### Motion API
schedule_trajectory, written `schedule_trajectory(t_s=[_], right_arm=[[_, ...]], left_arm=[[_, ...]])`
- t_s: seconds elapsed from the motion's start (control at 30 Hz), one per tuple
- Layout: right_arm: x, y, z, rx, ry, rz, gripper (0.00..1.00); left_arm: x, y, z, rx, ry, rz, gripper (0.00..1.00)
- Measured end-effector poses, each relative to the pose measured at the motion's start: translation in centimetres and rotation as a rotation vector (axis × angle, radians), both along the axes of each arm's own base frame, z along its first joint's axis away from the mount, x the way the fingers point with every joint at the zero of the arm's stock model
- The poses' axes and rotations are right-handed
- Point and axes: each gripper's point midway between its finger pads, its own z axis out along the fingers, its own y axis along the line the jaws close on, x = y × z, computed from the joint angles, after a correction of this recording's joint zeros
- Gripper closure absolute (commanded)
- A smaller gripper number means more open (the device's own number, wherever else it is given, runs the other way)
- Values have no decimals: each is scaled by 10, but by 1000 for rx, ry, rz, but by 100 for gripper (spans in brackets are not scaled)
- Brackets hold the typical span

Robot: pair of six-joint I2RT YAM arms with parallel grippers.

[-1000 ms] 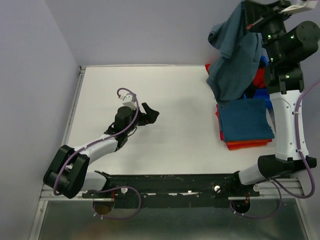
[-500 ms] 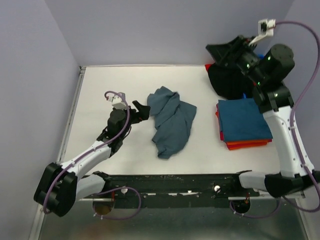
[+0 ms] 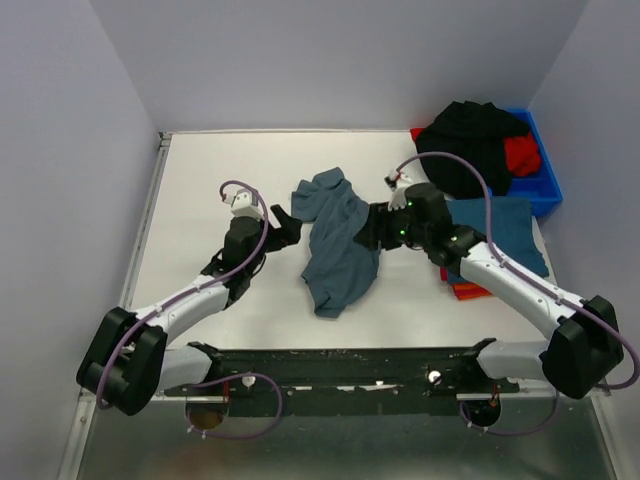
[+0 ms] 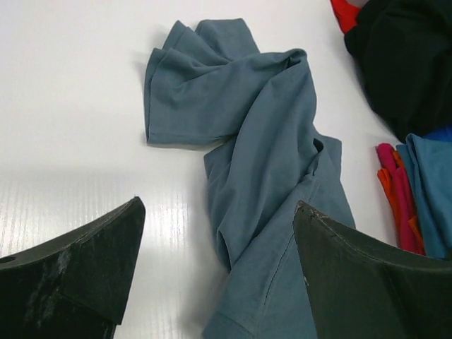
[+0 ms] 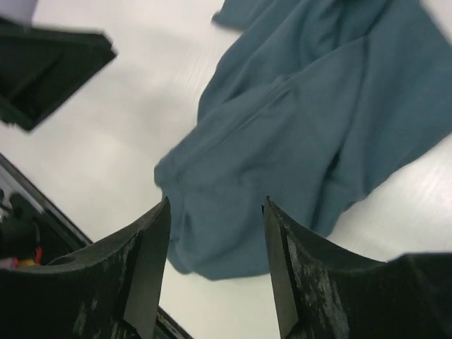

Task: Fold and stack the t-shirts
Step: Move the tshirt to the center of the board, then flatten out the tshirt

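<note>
A slate teal-blue t-shirt lies crumpled in the middle of the white table, also seen in the left wrist view and the right wrist view. My left gripper stands open just off the shirt's left edge, with nothing held between its jaws. At the shirt's right edge, my right gripper hovers open over the cloth without gripping it. A folded blue t-shirt tops a stack of red and orange ones at the right.
A blue plastic bin at the back right holds a black t-shirt and a red one. The right arm reaches across the folded stack. Walls close the table at the left and back.
A second ago the right gripper held the teal shirt high over the bin. The shirt now lies in the table's middle, and the right arm has swung down beside it, open.
</note>
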Motion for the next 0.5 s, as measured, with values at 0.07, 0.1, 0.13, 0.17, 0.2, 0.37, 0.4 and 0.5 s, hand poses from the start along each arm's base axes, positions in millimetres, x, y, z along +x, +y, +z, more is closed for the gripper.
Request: schedule_trajectory(t_s=[0.07,0.1,0.13,0.17,0.2,0.37,0.4,0.5], right_arm=[[-20,16,-18,-50,3,63,38],[-30,26,-23,-67,-8,99,39],[-39,34,-29,-87,-20,134,39],[-47,42,-32,-103,-35,163,39],[-54,50,-36,-119,-47,191,39],[-70,77,-53,-202,-117,262,38],[-72,81,-58,-221,-129,271,37],[-78,91,-75,-290,-159,297,36]], left_arm=[[1,-1,-4,8,18,-5,6],[1,-2,-4,10,21,-5,6],[1,-2,-4,10,21,-5,6],[2,-2,-3,11,20,-4,6],[2,-2,-1,12,19,-2,6],[2,11,2,15,20,68,5],[2,16,6,8,15,98,5],[0,30,14,-15,-4,169,5]])
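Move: The crumpled t-shirt's near end lies about 10 cm back and 8 cm to the left of the right hand, some 16 cm below. The folded stack is about 28 cm to this hand's right, level with it; the black heap is some 20 cm ahead and 25 cm right. From the left hand, that near end is about 14 cm back, 9 cm right and 12 cm below. Open right hand sweeps left, back and down about 14 cm towards the t-shirt's near end; left eases left. ##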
